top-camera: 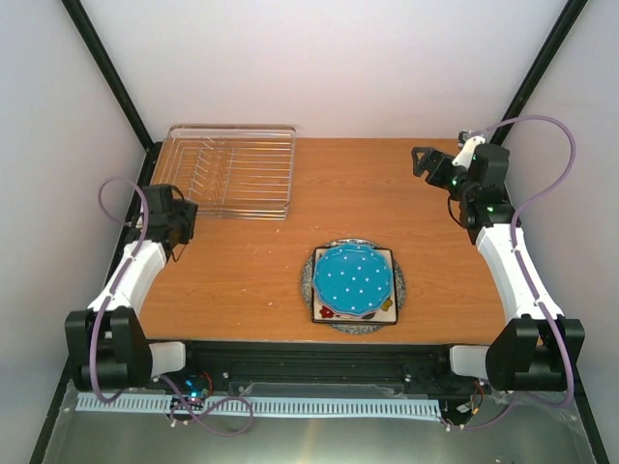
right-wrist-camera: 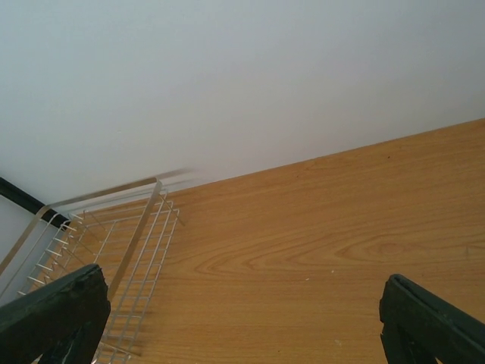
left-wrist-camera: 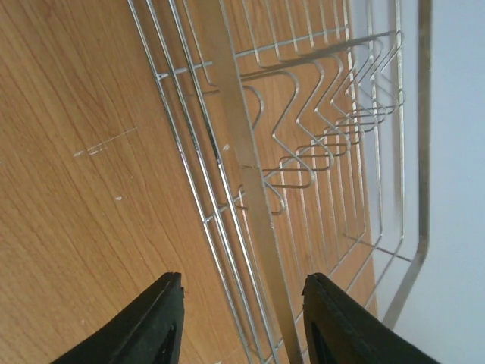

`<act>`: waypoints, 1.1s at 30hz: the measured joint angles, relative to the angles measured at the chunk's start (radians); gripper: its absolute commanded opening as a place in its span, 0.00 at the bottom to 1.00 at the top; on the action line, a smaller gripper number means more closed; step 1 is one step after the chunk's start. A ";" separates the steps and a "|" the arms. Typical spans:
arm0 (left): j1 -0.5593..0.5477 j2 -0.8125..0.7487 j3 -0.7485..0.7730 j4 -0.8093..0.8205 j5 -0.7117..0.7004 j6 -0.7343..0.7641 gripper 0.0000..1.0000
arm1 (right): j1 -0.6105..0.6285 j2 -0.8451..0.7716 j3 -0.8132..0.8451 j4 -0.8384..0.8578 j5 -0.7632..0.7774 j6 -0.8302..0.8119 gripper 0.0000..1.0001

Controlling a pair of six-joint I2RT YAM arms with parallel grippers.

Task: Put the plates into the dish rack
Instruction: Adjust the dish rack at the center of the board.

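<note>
The plates sit stacked at the table's near middle. A blue white-dotted scalloped plate (top-camera: 353, 280) lies on top of a square cream plate (top-camera: 388, 312), with a round grey speckled plate (top-camera: 309, 285) at the bottom. The silver wire dish rack (top-camera: 230, 171) stands at the back left and holds nothing. My left gripper (top-camera: 180, 220) hovers by the rack's near left corner. In the left wrist view its jaws stand partly apart (left-wrist-camera: 242, 307) above the rack's rim (left-wrist-camera: 235, 129), gripping nothing. My right gripper (top-camera: 426, 159) is open wide (right-wrist-camera: 242, 322) at the back right, far from the plates.
The wooden table (top-camera: 387, 193) is bounded by white walls at the back and sides, with black frame posts in the corners. The rack (right-wrist-camera: 129, 243) shows at the left of the right wrist view.
</note>
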 measured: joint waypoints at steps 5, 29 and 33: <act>0.000 0.135 0.097 -0.050 0.023 -0.005 0.56 | 0.000 0.028 0.020 -0.022 -0.015 -0.006 0.91; 0.193 0.271 0.339 -0.267 -0.037 0.269 0.72 | 0.530 0.851 0.877 -0.416 -0.261 -0.018 0.64; 0.193 0.310 0.342 -0.269 -0.038 0.302 0.72 | 0.556 0.923 0.927 -0.410 -0.217 0.011 0.62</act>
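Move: The dish rack's middle lies about 48 cm to the right hand's left, 11 cm ahead and some 27 cm below. From the left hand it lies roughly 16 cm ahead, 7 cm to the right and 12 cm lower. The plates are stacked about 13 cm to the right hand's left, 15 cm back towards the base and 28 cm down. Right hand sweeps some 33 cm left and down towards the rack's right rim; left hand opens, shifting left. ##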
